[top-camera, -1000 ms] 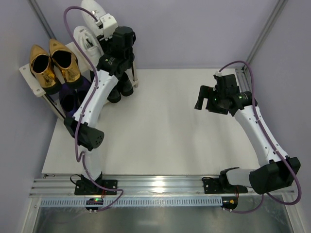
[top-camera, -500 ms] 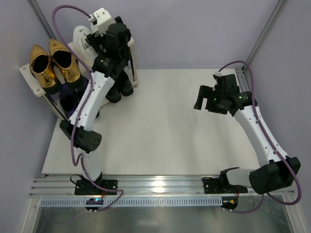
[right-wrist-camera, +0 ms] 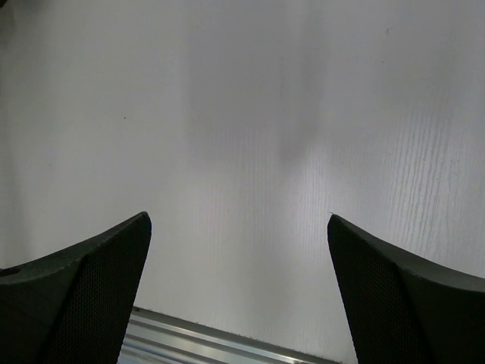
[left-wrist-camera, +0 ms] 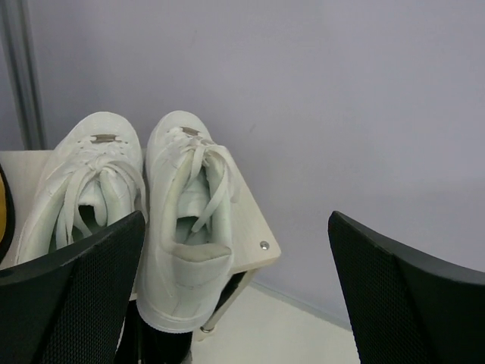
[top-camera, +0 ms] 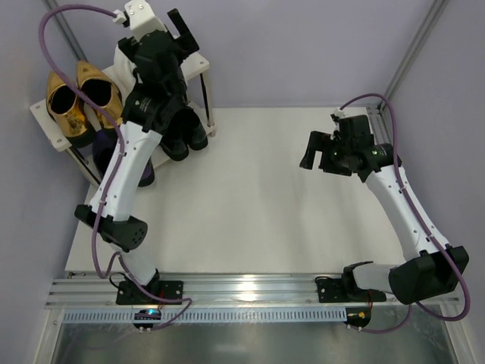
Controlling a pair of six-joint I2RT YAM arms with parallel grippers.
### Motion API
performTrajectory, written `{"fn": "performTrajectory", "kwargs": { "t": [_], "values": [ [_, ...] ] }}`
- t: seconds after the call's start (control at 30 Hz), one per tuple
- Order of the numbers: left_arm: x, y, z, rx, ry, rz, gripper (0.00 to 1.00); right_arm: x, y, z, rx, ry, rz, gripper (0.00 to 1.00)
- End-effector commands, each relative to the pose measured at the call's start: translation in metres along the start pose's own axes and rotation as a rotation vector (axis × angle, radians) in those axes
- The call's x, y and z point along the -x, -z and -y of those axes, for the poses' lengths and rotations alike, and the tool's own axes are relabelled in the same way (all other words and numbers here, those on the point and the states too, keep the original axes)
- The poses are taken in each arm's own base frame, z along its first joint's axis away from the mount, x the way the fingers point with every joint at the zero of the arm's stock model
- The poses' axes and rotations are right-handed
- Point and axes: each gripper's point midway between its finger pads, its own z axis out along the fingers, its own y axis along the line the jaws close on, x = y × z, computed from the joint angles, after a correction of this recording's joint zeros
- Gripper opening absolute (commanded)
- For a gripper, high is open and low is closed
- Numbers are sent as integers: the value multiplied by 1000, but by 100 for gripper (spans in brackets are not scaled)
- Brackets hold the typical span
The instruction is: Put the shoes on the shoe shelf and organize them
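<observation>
Two white sneakers [left-wrist-camera: 189,212] stand side by side on the right end of the shoe shelf's top board [left-wrist-camera: 254,235]. My left gripper [left-wrist-camera: 236,220] hovers open above them and touches neither. From above, that left gripper [top-camera: 182,34] is raised over the shoe shelf [top-camera: 45,121], and the arm hides most of the sneakers [top-camera: 125,57]. The gold loafers [top-camera: 79,102] sit on the top tier's left half. The black shoes [top-camera: 186,135] and purple shoes [top-camera: 104,148] are on the lower tier, partly covered. My right gripper [top-camera: 312,150] is open over the table [right-wrist-camera: 242,114], far from the shelf.
The shelf stands in the table's far left corner against the wall. A metal rail [top-camera: 250,292] runs along the near edge by the arm bases, and it shows as the rail [right-wrist-camera: 197,341] below the right fingers. Frame posts rise at the back corners.
My left gripper opened and let go of the second white sneaker, which now rests on the top board. The left arm then lifted up and back. The right arm stayed still.
</observation>
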Motion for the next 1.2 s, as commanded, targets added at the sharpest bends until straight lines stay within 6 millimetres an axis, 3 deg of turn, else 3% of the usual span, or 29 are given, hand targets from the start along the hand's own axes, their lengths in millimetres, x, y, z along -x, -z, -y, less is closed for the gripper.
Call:
{"fn": "performTrajectory", "kwargs": {
  "t": [0.0, 0.03, 0.07, 0.13, 0.17, 0.27, 0.3, 0.37, 0.43, 0.5, 0.53, 0.57, 0.6, 0.63, 0.67, 0.73, 0.77, 0.8, 0.83, 0.87, 0.9, 0.97, 1.03, 1.07, 1.13, 1.17],
  "values": [
    [57, 36, 16, -195, 127, 49, 100, 21, 16, -20, 111, 47, 109, 98],
    [56, 45, 19, -242, 127, 18, 100, 29, 19, -31, 164, 58, 139, 98],
    [68, 62, 17, -284, 177, 6, 100, 32, 23, -39, 204, 68, 158, 98],
    [64, 86, 29, -421, 174, -61, 100, 50, 30, -57, 299, 99, 233, 98],
    [71, 103, 21, -445, 191, -71, 100, 50, 38, -74, 394, 122, 238, 98],
    [60, 135, 17, -541, 198, -160, 100, 73, 55, -107, 530, 165, 319, 98],
    [59, 149, 7, -552, 200, -185, 100, 77, 49, -113, 538, 175, 312, 98],
    [41, 167, 2, -596, 180, -264, 100, 85, 57, -134, 568, 242, 330, 98],
    [23, 187, -10, -624, 168, -334, 100, 85, 49, -148, 581, 283, 307, 98],
    [-1, 208, -26, -635, 140, -426, 100, 96, 62, -176, 618, 335, 344, 98],
    [-6, 214, -37, -612, 147, -445, 100, 96, 50, -182, 604, 343, 317, 98],
    [-13, 217, -48, -576, 145, -458, 100, 115, 67, -196, 620, 374, 375, 98],
    [-16, 221, -55, -565, 152, -462, 100, 119, 69, -206, 624, 383, 377, 98],
    [-19, 233, -68, -557, 179, -462, 100, 119, 44, -210, 604, 374, 318, 98],
    [-17, 237, -75, -546, 196, -453, 100, 140, 67, -226, 637, 383, 380, 98],
    [-9, 252, -91, -547, 220, -424, 100, 146, 60, -244, 643, 393, 363, 98],
    [-6, 258, -95, -562, 216, -419, 100, 160, 56, -261, 656, 409, 391, 98],
    [-8, 263, -99, -570, 206, -427, 100, 158, 55, -274, 664, 423, 388, 98],
    [-6, 270, -103, -581, 202, -431, 100, 175, 75, -286, 686, 429, 464, 98],
    [-10, 274, -105, -588, 185, -449, 100, 174, 50, -295, 676, 433, 443, 98],
    [-12, 280, -105, -607, 179, -472, 100, 180, 54, -304, 691, 438, 481, 98],
    [-34, 299, -100, -685, 148, -596, 100, 180, 49, -314, 698, 431, 506, 98],
    [-59, 321, -97, -762, 123, -736, 100, 181, 56, -332, 758, 439, 563, 98],
    [-77, 327, -100, -763, 107, -799, 97, 172, 41, -334, 755, 448, 541, 98],
    [-93, 336, -112, -751, 94, -838, 97, 166, 48, -350, 765, 506, 596, 98],
    [-111, 336, -121, -718, 72, -865, 97, 164, 46, -354, 754, 535, 611, 98]
  ]
}}
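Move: From the right hand, the right white shoe on the shelf top lies about 26 cm ahead, 40 cm left and 20 cm above. The left white shoe stands some 9 cm left of it and 4 cm nearer. The right black shoe, on the lower shelf, is about 16 cm ahead, 38 cm left and 10 cm below the right hand. From the left hand, the right white shoe lies some 11 cm ahead, 5 cm left and 11 cm below. Right hand, open, sweeps some 30 cm left, rising towards the white shoes; left hand backs off 30 cm. ##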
